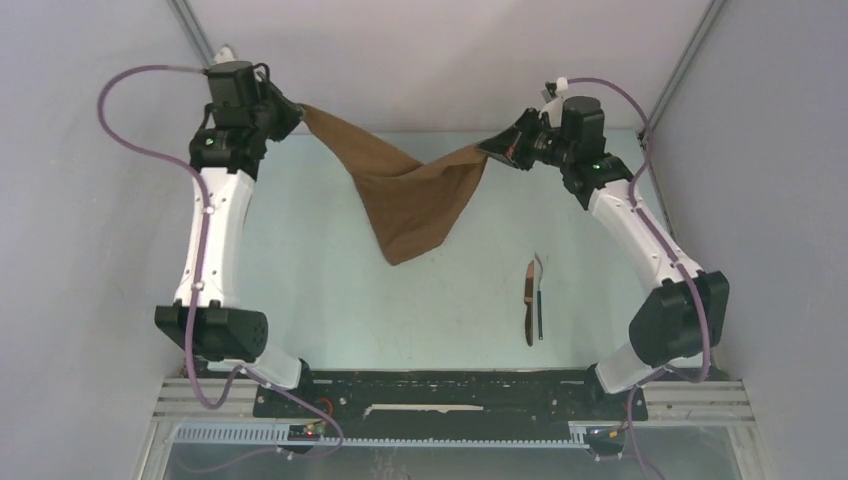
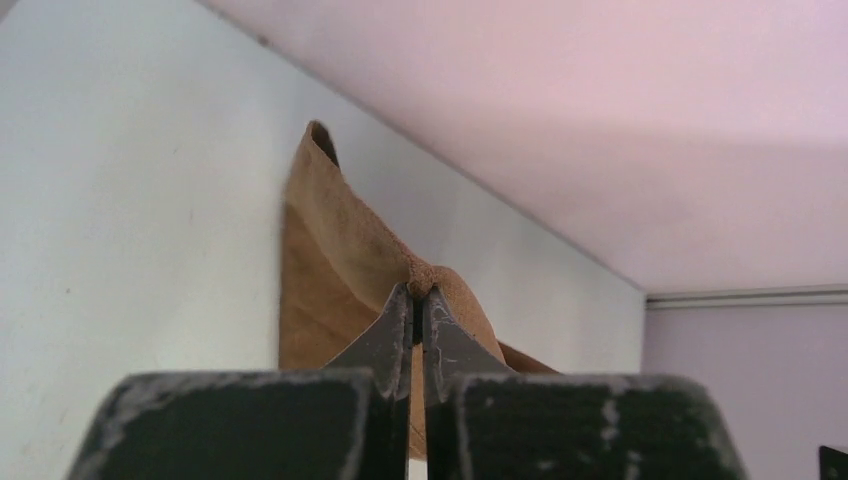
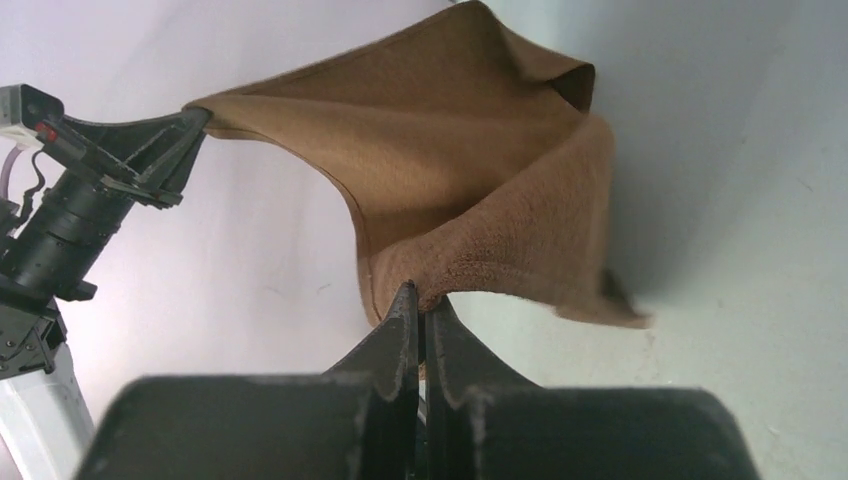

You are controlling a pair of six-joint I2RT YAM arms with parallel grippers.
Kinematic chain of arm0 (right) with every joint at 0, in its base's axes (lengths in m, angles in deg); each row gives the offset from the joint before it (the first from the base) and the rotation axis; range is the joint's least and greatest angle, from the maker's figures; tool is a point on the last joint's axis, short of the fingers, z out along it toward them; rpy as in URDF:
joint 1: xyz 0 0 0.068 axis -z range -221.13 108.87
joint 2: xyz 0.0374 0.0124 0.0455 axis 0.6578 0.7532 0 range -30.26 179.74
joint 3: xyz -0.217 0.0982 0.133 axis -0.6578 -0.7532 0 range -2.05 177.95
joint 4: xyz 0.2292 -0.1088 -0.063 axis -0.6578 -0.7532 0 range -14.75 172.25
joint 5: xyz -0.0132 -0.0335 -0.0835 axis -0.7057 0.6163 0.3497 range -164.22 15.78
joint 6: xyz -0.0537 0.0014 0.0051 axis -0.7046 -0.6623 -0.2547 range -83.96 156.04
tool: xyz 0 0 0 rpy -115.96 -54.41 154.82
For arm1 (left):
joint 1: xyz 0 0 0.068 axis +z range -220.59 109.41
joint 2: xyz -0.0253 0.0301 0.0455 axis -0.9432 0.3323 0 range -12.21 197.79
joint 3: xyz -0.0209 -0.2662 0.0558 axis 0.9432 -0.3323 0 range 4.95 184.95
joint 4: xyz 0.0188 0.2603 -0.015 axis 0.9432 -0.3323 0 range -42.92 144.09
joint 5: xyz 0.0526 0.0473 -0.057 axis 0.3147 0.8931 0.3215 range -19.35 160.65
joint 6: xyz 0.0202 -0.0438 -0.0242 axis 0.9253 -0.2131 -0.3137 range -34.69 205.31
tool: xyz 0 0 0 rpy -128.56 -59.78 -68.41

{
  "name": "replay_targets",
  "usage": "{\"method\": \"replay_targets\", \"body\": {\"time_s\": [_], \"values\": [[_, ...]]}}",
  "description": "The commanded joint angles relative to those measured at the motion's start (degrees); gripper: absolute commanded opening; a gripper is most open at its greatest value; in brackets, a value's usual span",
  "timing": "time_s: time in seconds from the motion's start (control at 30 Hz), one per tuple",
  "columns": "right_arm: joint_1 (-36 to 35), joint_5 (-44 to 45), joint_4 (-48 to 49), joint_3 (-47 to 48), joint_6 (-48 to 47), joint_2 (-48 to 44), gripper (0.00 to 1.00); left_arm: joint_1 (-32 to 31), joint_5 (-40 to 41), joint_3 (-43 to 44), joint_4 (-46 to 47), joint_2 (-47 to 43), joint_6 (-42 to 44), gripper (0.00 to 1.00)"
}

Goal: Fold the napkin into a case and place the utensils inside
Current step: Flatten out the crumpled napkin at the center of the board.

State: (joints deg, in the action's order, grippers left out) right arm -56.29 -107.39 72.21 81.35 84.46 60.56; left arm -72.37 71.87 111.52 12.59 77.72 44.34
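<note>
The brown napkin [image 1: 408,195] hangs in the air over the far half of the table, stretched between both arms and sagging to a point in the middle. My left gripper [image 1: 298,112] is shut on its left corner, where the wrist view shows cloth [image 2: 340,260] pinched at the tips of my left gripper [image 2: 420,298]. My right gripper [image 1: 487,150] is shut on the right corner, and the napkin [image 3: 470,170] spreads beyond my right gripper [image 3: 421,300]. The utensils lie side by side at the near right: a wooden-handled knife [image 1: 529,303] and a thinner dark-handled piece [image 1: 540,300]. No folded case shows.
The pale table [image 1: 330,290] is boxed in by grey walls at the back and both sides. The arms' black base rail [image 1: 450,392] runs along the near edge. The left arm's camera and fingers [image 3: 110,170] show at the left of the right wrist view.
</note>
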Motion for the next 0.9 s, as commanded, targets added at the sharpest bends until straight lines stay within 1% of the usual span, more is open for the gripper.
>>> {"method": "replay_targets", "body": {"time_s": [0.0,0.13,0.23,0.33,0.4,0.47,0.6,0.67,0.73,0.8,0.87], "values": [[-1.7,-0.62,-5.97,3.59,-5.52,-8.01,0.0,0.38,-0.08,5.78,-4.24,-8.97,4.0,0.0],[-5.99,3.37,-9.69,2.62,-10.22,-19.14,0.0,0.38,2.76,1.58,-2.53,-22.42,4.17,0.0],[-12.08,6.58,-10.78,0.78,-15.95,-28.62,0.0,0.38,1.83,-3.07,0.46,-33.27,5.85,0.0],[-18.9,10.87,-12.16,-1.69,-19.4,-37.54,0.0,0.38,2.22,-5.06,0.48,-42.82,6.1,0.0],[-20.82,10.87,-12.5,-3.29,-19.13,-41.56,0.0,0.37,2.89,-3.63,-2.37,-45.93,6.42,0.0],[-21.98,9.74,-11.59,-5.29,-17.78,-44.73,0.0,0.3,2.83,-4.25,-3.21,-48.93,6.0,0.0],[-22.72,10.75,-9.18,-8.43,-14.45,-47.29,0.0,0.3,5.23,-7.43,-3.78,-51.85,4.91,0.0],[-22.73,15.66,-10.32,-8.43,-13.05,-46.64,0.0,0.34,7.98,-10.0,-4.54,-51.45,3.97,0.0],[-22.65,24.74,-13.05,-8.75,-11.38,-44.65,0.0,0.34,10.01,-13.68,-4.65,-49.62,2.61,0.0],[-21.61,31.4,-14.66,-9.79,-9.02,-41.98,0.0,0.32,12.09,-19.16,-3.67,-47.12,2.03,0.0],[-18.62,32.76,-14.35,-11.57,-6.55,-38.43,0.0,0.37,14.14,-24.67,-1.24,-43.86,1.68,0.0]]}}
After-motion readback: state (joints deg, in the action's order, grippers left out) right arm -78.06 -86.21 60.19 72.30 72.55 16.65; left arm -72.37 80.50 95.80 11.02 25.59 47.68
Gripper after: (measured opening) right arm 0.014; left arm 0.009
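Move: Both hands already pinch napkin corners high over the board. From the left hand the board's middle lies about 9 cm back, 26 cm right and 37 cm below; from the right hand, some 5 cm back, 6 cm left and 32 cm below. The napkin's trailing lower end is about 11 cm back, 18 cm left and 24 cm below the right hand. The knife lies 21 cm back and 13 cm right of that hand, the fork 19 cm back and 16 cm right, both 31 cm down. Keeping their pinch on the two corners, both hands swing the napkin fast back towards the robot and up, the left by some 37 cm and the right by about 30 cm, each rising just over 20 cm while the fingers tip upward by about 45 to 50 degrees. Then both reverse into a forward and downward throw, 7 to 9 cm forward so far and still under way, with the fingers tipping partly back down. ##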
